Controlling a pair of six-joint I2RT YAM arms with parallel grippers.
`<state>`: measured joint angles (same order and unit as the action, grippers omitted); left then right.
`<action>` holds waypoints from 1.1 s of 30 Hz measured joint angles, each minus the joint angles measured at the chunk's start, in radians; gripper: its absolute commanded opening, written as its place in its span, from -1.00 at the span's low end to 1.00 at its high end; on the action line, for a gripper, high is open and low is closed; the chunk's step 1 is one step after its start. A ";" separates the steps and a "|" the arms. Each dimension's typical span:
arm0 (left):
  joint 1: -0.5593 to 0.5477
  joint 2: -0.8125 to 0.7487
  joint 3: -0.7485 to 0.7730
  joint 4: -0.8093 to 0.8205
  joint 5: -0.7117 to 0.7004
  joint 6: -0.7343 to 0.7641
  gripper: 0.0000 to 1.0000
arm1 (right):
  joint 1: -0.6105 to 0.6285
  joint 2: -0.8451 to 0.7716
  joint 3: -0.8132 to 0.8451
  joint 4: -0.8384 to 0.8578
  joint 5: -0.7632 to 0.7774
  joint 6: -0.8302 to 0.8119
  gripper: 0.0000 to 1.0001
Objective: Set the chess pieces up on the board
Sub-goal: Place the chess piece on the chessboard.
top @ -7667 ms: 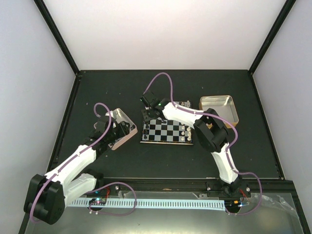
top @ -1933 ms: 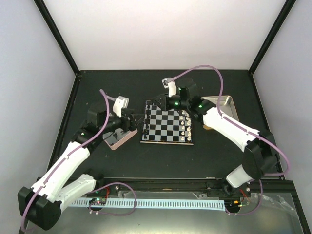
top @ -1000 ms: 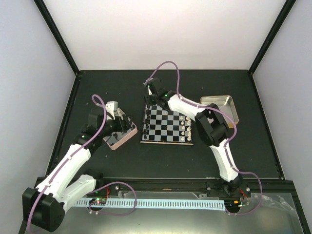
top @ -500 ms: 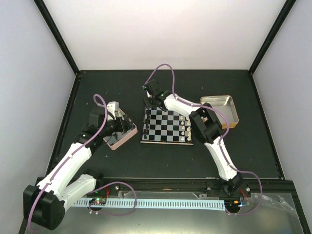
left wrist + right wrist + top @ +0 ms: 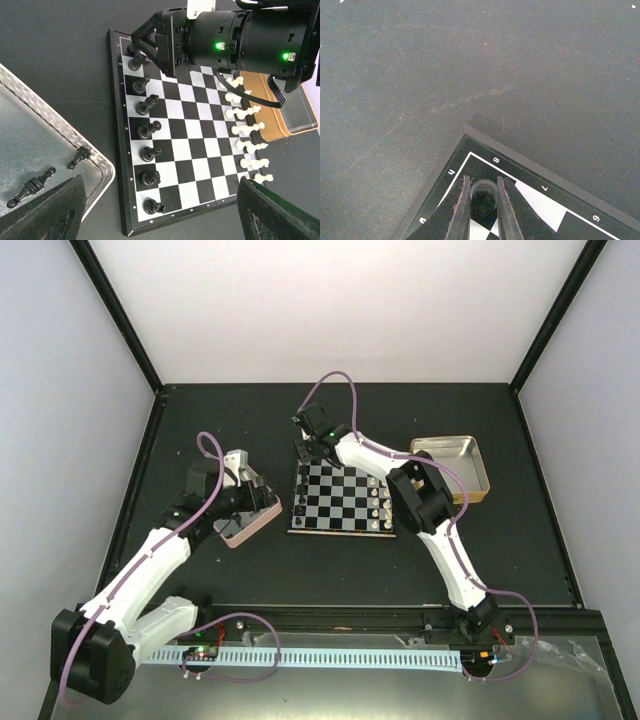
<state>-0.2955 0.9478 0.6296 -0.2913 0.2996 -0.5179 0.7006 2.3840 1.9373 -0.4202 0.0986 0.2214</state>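
Observation:
The board (image 5: pixel 342 500) lies mid-table. In the left wrist view several black chess pieces (image 5: pixel 149 130) stand down the left column of the board (image 5: pixel 195 150), and white pieces stand down its right side. My right gripper (image 5: pixel 310 446) is at the board's far left corner. In the right wrist view it (image 5: pixel 483 180) is shut on a black piece (image 5: pixel 483 200) that stands on the corner square. My left gripper (image 5: pixel 260 496) hangs open and empty over the pink-rimmed tin (image 5: pixel 243 525), where two black pieces (image 5: pixel 79 157) lie.
The gold-rimmed tin (image 5: pixel 452 466) sits right of the board. The pink-rimmed tin's corner (image 5: pixel 102 172) lies close to the board's left edge. The right arm (image 5: pixel 240 40) reaches across the far side of the board. Black frame rails edge the table.
My right gripper swung from the board's far middle to its far left corner and has stayed there for the last half second. My left gripper shifted slightly over the pink-rimmed tin.

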 measured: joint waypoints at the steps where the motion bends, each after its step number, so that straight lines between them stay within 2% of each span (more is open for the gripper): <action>1: 0.000 0.003 0.000 0.000 0.003 0.000 0.68 | 0.000 0.002 0.000 -0.001 0.001 0.000 -0.65; 7: 0.000 0.017 0.000 -0.001 0.018 0.000 0.68 | 0.000 0.007 0.002 -0.013 0.002 -0.003 -0.60; 23: 0.000 0.017 0.002 -0.003 0.019 0.000 0.67 | 0.000 -0.001 0.031 -0.053 0.003 0.033 -0.20; 29: 0.000 0.019 0.012 -0.040 -0.018 -0.006 0.64 | -0.005 -0.097 0.017 -0.078 -0.006 0.077 -0.10; 33: 0.009 0.035 0.029 -0.085 -0.082 -0.021 0.50 | -0.011 -0.236 -0.052 -0.071 -0.023 0.103 -0.10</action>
<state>-0.2863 0.9825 0.6582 -0.3763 0.2176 -0.5392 0.6891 2.1479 1.8851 -0.4908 0.0753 0.3244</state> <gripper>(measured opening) 0.803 0.450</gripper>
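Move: The black chess piece between the right fingertips stands on the board's far-left corner square, its middle about 1 cm below that hand. The next black piece in its column is roughly 3 cm nearer the base, the third about 5 cm back, both straight behind. From the open left hand, a loose piece in the tray lies about 3 cm ahead, 1 cm left and 14 cm below; the piece by the tray's corner is some 5 cm ahead and 4 cm right. The right fingers, around the corner piece, spread wider and leave it standing; only then does the hand climb clear, slowly at first and then fast, some 10 cm up with slight drift back and to the right. The left hand first stays almost still over the tray with its fingers wide, then late on starts down and left, about 2 cm, turning slightly counter-clockwise. ##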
